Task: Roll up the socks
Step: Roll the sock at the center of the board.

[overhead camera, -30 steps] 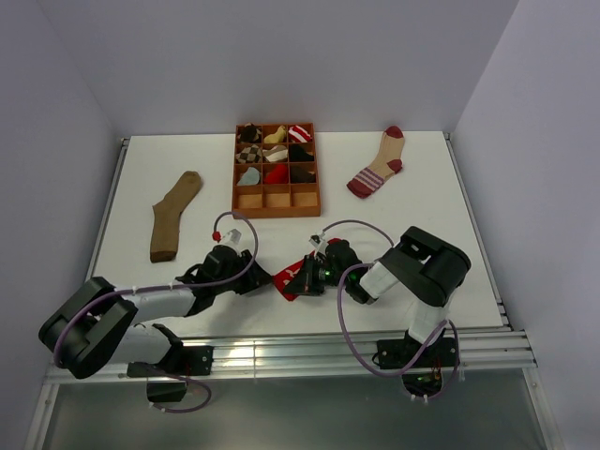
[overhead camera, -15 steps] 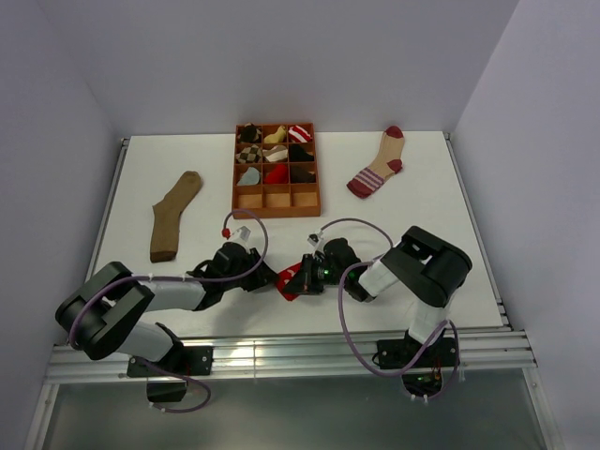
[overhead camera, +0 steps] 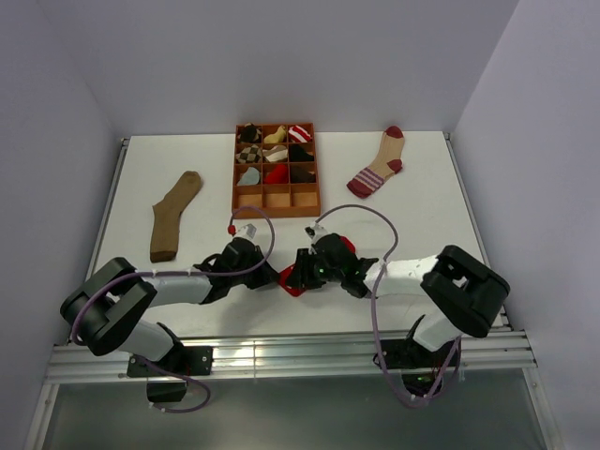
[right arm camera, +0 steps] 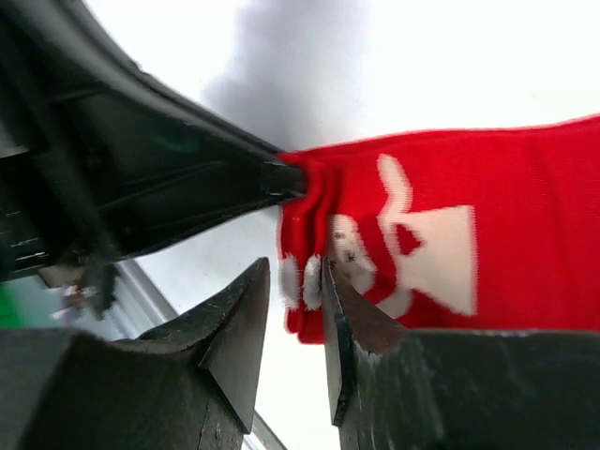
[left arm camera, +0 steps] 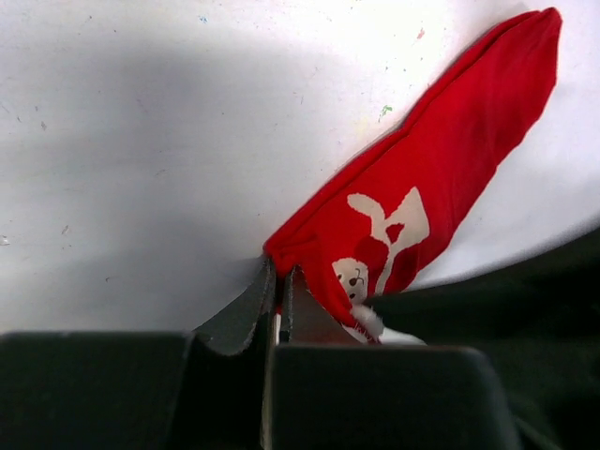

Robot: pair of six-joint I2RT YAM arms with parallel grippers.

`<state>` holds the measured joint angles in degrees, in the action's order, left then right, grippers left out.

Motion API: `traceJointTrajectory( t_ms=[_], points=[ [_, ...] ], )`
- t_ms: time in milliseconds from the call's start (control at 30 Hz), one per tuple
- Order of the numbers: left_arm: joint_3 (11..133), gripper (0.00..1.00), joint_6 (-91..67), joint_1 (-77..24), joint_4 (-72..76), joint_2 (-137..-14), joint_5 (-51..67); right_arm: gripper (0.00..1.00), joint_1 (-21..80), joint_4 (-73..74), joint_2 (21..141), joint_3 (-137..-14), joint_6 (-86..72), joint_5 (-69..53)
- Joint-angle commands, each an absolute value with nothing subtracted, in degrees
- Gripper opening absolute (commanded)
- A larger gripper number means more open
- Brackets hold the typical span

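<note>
The red sock with the white pattern (overhead camera: 293,284) lies near the table's front edge between my two grippers, and its far part shows behind the right wrist (overhead camera: 343,246). My left gripper (overhead camera: 273,277) is shut on the sock's folded end (left arm camera: 309,246), jaws pressed together (left arm camera: 278,281). My right gripper (overhead camera: 302,274) is open; the sock's white-tufted edge (right arm camera: 309,281) sits loose in the gap (right arm camera: 298,291). The brown sock (overhead camera: 173,214) lies flat at the left. The beige sock with maroon stripes (overhead camera: 377,165) lies at the back right.
An orange divided tray (overhead camera: 276,200) stands at the back centre, with small sock bundles in its rear compartments and its front row bare. The left gripper's black body (right arm camera: 141,187) fills the left of the right wrist view, close to my right fingers.
The left gripper moved right and shut on the red sock's end. The right gripper, shut before, has opened, and the right arm has stretched out lower and to the right.
</note>
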<state>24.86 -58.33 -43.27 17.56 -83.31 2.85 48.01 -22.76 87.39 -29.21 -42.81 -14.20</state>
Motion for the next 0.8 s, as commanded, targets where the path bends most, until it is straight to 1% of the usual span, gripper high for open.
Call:
traceJointTrajectory(
  t_ms=[0,67,400,467,567,667,700,767],
  points=[
    [25.6,0.01,-57.6,-44.0,5.5,-85.0,0.3,0.36,53.7,-10.8,82.7,-34.1,-35.4,-0.5],
    [26.5,0.01,-57.7,-44.1,5.0,-85.0,0.3,0.37,55.6,-9.1,82.4,-35.2,-34.8,4.6],
    [29.9,0.01,-57.8,-44.6,1.1,-84.9,0.3,0.37,63.1,-6.2,87.5,-37.7,-33.8,14.4],
    [30.1,0.01,-57.8,-44.6,0.4,-84.8,-1.4,0.37,64.6,-5.8,88.7,-38.1,-33.8,16.3],
    [30.5,0.01,-57.8,-44.6,0.2,-84.6,-1.2,0.36,66.0,-5.1,90.5,-38.5,-34.6,18.9],
    [30.4,0.01,-58.3,-44.6,0.2,-83.6,-1.2,0.24,66.6,-6.1,91.4,-37.5,-35.9,19.2],
    [30.4,0.01,-58.4,-44.6,0.2,-83.2,-1.4,0.10,66.6,-6.3,91.7,-37.0,-36.4,19.2],
    [30.2,0.06,-58.6,-44.6,-1.5,-81.8,-2.1,0.00,66.5,-6.9,91.8,-36.0,-37.8,19.0]
  ],
)
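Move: The right hand, part open, hovers over the red sock's rolled end; the spot it will grip is about 2 cm back, 1 cm left and 2 cm below. The sock's flat toe lies roughly 14 cm right and 12 cm ahead of this hand, the sock box some 29 cm ahead and 4 cm left. The left hand already holds the roll's left corner; from it that grip spot is about 4 cm back and 3 cm right, level in height. The right fingers pinch shut on the near side of the red sock's rolled end, while the left hand stays put and keeps its pinch on the other corner. To get there the right hand first lifts about 2 cm, then sinks nearly 4 cm and draws back a little under 2 cm, its fingers tipping some 25 degrees to point more steeply down; they close only at the end. ##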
